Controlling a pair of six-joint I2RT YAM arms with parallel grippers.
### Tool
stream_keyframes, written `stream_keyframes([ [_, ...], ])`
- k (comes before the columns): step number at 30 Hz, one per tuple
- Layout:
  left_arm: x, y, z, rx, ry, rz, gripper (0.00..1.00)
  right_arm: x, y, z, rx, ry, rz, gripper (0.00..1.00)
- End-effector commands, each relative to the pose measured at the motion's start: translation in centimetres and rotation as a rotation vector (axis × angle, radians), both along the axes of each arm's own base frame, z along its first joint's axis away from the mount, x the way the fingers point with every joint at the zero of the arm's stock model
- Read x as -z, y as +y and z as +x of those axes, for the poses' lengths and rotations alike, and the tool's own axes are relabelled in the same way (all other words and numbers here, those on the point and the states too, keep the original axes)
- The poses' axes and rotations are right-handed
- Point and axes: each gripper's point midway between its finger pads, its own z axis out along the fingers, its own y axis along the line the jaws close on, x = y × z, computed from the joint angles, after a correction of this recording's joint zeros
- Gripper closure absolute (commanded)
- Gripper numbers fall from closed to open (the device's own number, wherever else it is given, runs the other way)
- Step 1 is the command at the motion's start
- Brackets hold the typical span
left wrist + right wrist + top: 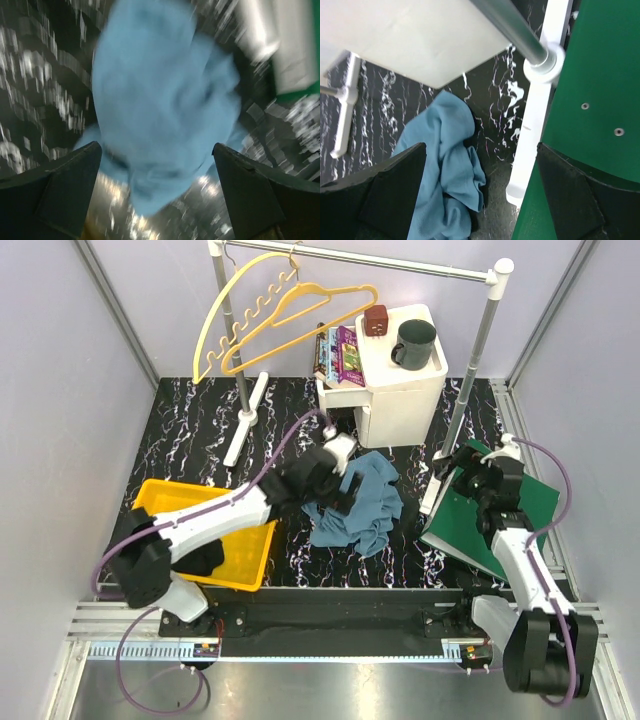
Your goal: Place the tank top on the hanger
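The teal-blue tank top (360, 508) lies crumpled on the black marbled mat, in front of the white cabinet. My left gripper (345, 490) hovers just above its left part. In the blurred left wrist view the tank top (160, 100) fills the middle, and the left gripper (157, 190) is open with nothing in it. The orange-yellow hanger (300, 315) hangs by its hook from the rail at the back. My right gripper (452, 468) is open over the edge of a green board. In its wrist view the tank top (445, 165) lies to the left of the right gripper (480, 190).
A paler yellow wavy hanger (222, 330) hangs beside the orange one on the rack rail (380, 262). The white cabinet (400, 390) carries a dark mug (413, 343) and a brown box (376, 320). The yellow bin (165, 498) holds black cloth (205, 558). The green board (530, 502) lies at right.
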Motion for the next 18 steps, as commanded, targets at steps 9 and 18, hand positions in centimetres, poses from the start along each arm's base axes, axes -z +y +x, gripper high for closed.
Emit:
stream_keyframes([
  [9,7.0,3.6,-4.2,-0.183,0.081,-0.317,0.01,-0.5,9.9,-0.1,-0.247,0.042,-0.103,0.00],
  [18,11.2,7.6,-4.8,-0.330,0.112,-0.252,0.01,3.0,16.1,-5.3,-0.488,0.168,-0.089,0.01],
])
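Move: The tank top lies spread on the table about 15 cm below the left hand, its middle 2 cm ahead and 2 cm to the right; its near-left corner is some 5 cm back and 6 cm left of that hand. The yellow bin's middle is about 29 cm left and 4 cm back. From the right hand the tank top is some 17 cm left, level with it and 15 cm down; the rack's right foot is 3 cm ahead and 2 cm left, the green board 10 cm right and 1 cm back. The left hand, already empty and wide open, sinks about 13 cm while drawing back and to the left over the tank top to come down close by its near-left corner, turning some 15 degrees counter-clockwise. The right hand, also kept open, swings about 15 cm left off the rack foot to over the tank top, easing back a few centimetres late on and turning about 25 degrees counter-clockwise, still well above the tank top and not touching it. ##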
